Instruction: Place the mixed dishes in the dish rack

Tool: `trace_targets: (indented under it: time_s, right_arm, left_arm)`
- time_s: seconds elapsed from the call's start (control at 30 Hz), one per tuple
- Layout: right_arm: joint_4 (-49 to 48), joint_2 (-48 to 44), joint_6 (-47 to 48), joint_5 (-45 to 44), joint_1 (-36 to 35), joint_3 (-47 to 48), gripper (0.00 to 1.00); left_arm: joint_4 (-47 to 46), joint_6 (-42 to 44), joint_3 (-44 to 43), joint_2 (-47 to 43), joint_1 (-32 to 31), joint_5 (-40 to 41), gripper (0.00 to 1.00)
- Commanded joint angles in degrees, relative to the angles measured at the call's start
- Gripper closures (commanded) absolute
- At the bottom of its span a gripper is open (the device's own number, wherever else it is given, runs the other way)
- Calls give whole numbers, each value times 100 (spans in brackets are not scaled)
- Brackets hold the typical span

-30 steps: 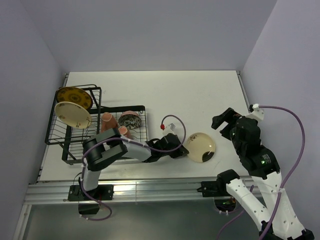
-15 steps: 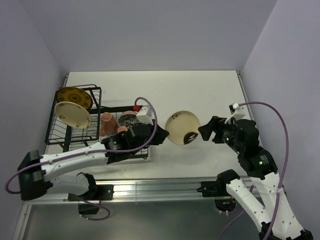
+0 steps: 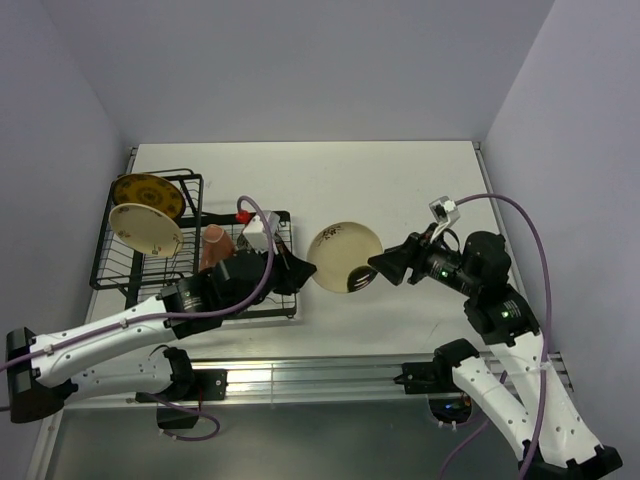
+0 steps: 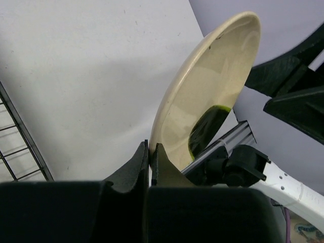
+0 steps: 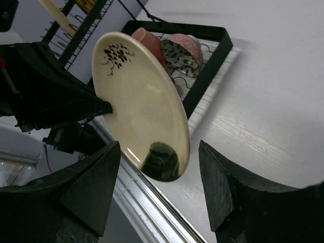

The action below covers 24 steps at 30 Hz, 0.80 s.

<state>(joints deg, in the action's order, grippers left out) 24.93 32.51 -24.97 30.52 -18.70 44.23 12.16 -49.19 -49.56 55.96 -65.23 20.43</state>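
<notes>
My left gripper [image 3: 303, 272] is shut on the rim of a cream plate [image 3: 345, 255] with a small floral mark, holding it above the table just right of the dish rack [image 3: 197, 215]. The left wrist view shows the pads [image 4: 144, 157] pinching the plate [image 4: 207, 91]. My right gripper [image 3: 383, 266] is open at the plate's opposite edge; its fingers [image 5: 96, 177] stand either side of the plate [image 5: 131, 96], apart from it. In the rack stand a mustard-yellow plate [image 3: 147, 190] and another cream plate [image 3: 146, 230]. A pinkish mug [image 5: 144, 36] and the dark patterned bowl [image 5: 178, 56] lie in its low section.
The rack's low black frame [image 5: 212, 55] lies close to the left of the held plate, and its wires [image 4: 20, 136] show at the left of the left wrist view. The table's near edge with a metal rail [image 3: 330, 372] runs below both grippers.
My left arm has carried the plate leftward toward the rack. My right gripper has followed it left up to the plate's edge, and its jaws have narrowed somewhat.
</notes>
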Motion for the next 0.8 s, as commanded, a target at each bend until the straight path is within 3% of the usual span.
trace_targets:
  time_s: [0.0, 0.13, 0.27, 0.4, 0.43, 0.47, 0.5, 0.77]
  right_arm:
    - [-901, 325, -96, 665, 42, -20, 31]
    - [-1471, 624, -235, 849, 42, -63, 35]
    - [-2193, 1071, -500, 1463, -20, -55, 59]
    - [-2458, 1424, -491, 1667, -283, 156, 66]
    - [-2736, 1459, -491, 1711, -353, 243, 73]
    - [-2800, 1538, -500, 1729, -467, 288, 97]
    - [-2835, 1574, -500, 1694, -520, 393, 100]
    - [-2757, 1662, -368, 1325, -890, 912, 100]
  left_arm:
    - [-100, 23, -10, -349, 2, -232, 100]
    - [-21, 23, -10, -674, 2, -469, 100]
    - [137, 67, -71, -981, 2, -618, 100]
    - [207, 111, -124, -1193, 2, -785, 100]
    - [242, 137, -133, -1219, 2, -812, 100]
    - [286, 138, -185, -1263, 2, -829, 100]
    - [374, 155, -203, -1281, 2, -830, 100]
    - [839, 278, -396, -1588, 2, -672, 100]
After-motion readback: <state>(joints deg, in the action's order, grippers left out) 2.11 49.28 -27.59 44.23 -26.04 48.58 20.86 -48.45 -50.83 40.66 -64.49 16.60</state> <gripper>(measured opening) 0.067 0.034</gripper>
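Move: Hanging from the left fingers by its near-left rim, the plate has its middle about 7 cm to the right of the left hand, 3 cm ahead and level. From the open right hand the plate's middle lies some 8 cm left, 2 cm ahead and 2 cm lower. In the dish rack, the patterned bowl stands about 15 cm ahead, 13 cm left and 20 cm below the left hand; the tall pink mug is 10 cm left of that bowl and 2 cm nearer. Closing on the plate's free right-hand rim, the right hand follows it about 7 cm left, then also rises some 5 cm, turning about 20 degrees counter-clockwise while its wide-open fingers shut and pinch the rim. The left hand keeps its pinch and carries the plate up and left by about 5 cm each, drawing back a little. ##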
